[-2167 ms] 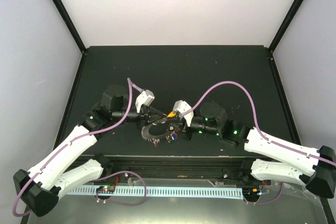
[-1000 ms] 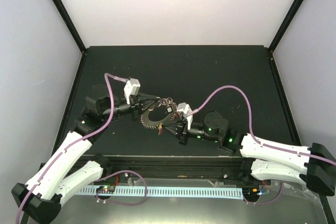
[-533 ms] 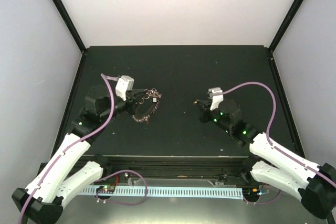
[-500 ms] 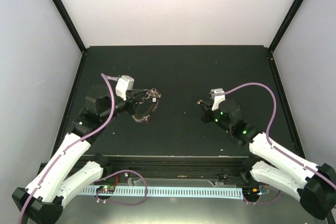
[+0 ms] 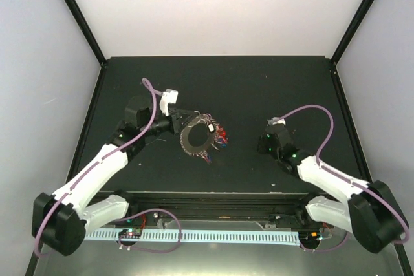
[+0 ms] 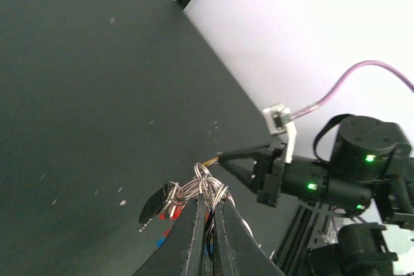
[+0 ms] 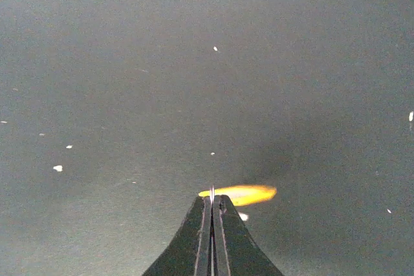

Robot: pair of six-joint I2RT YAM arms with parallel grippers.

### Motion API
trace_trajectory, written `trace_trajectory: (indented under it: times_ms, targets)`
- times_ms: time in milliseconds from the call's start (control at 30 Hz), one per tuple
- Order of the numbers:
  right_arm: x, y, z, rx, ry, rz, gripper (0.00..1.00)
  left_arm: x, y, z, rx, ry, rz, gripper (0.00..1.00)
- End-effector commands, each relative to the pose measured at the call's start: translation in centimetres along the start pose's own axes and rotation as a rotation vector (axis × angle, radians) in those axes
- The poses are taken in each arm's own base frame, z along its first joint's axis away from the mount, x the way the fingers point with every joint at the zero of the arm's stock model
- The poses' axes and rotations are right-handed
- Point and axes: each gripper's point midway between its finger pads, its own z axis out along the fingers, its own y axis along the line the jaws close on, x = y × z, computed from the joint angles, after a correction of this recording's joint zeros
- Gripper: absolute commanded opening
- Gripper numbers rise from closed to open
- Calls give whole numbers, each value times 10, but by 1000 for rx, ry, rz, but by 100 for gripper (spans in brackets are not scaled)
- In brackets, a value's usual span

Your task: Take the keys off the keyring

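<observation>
My left gripper (image 5: 183, 123) is shut on the keyring (image 5: 196, 138) and holds it above the black table (image 5: 259, 82). Small wire loops line the flat ring as a spiky wreath, with red and blue key heads at its right. In the left wrist view the fingers (image 6: 194, 227) pinch the looped wire rings (image 6: 208, 185), and a black tag (image 6: 155, 201) hangs at the left. My right gripper (image 5: 261, 143) is well to the right of the ring. It is shut (image 7: 211, 200) on a thin silvery blade with an orange head (image 7: 242, 193), held just above the table.
A raised black frame (image 5: 97, 101) borders the table on the left, back and right. White walls rise behind it. Small pale specks (image 7: 57, 168) dot the table. The right gripper's tip with the orange key also shows in the left wrist view (image 6: 223, 158).
A second ago both grippers met at the ring. The right gripper has since pulled away to the right with the orange key. The left gripper has swung the ring a little right.
</observation>
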Motion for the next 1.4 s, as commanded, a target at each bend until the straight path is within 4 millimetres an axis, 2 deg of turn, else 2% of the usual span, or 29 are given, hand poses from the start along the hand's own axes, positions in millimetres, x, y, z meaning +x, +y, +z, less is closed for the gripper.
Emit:
trace_trajectory:
  times_ms: [0, 133, 300, 533, 667, 767, 933, 967, 1033, 1233, 1367]
  targets:
    - [-6, -2, 17, 23, -3, 13, 1, 4, 29, 10, -23, -3, -88, 2]
    - [-7, -2, 30, 48, 9, 7, 1, 19, 65, 15, -133, 47, -106, 2]
    - [-10, 2, 47, 58, 23, 10, 1, 24, 100, 12, -205, 38, -138, 1]
    - [-9, 11, 78, 55, 61, 8, 1, 27, 167, -9, -363, -21, -220, 1]
    - [-12, 17, 85, 40, 60, 10, 2, 39, 205, -18, -442, -9, -287, 1]
    - [-16, 19, 85, 33, 51, 9, 8, 47, 228, -23, -500, 5, -324, 2]
    - [-22, 19, 80, 21, 28, 7, 29, 58, 257, -34, -610, 24, -346, 2]
    - [-25, 20, 77, 16, 17, 8, 34, 59, 260, -36, -625, 29, -344, 4]
    - [-29, 20, 72, 7, 0, 8, 44, 61, 265, -39, -652, 35, -340, 15]
    - [-46, 26, 48, -49, -72, -5, 68, 61, 274, -54, -756, 34, -307, 54]
    - [-62, 28, 24, -82, -132, -23, 89, 49, 267, -68, -799, -8, -244, 78]
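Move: Hanging from the closed left fingers is the keyring, its middle about 7 cm straight below that hand. The bare table spot it goes to lies roughly 4 cm ahead, 12 cm left and 26 cm below. The right fingers already hold the loose yellow key; its spot on the table is some 5 cm ahead, 3 cm left and 7 cm below that hand. From the right hand the hanging keyring is about 22 cm left, level fore-and-aft, 12 cm higher. Lowering the keyring some 21 cm while swinging it left about 17 cm and forward 9, the left hand turns counter-clockwise and tips down, then opens wide to let go on the table. The right hand carries the yellow key down, then forward and left to the table, opens to release it, and rises about 6 cm. ##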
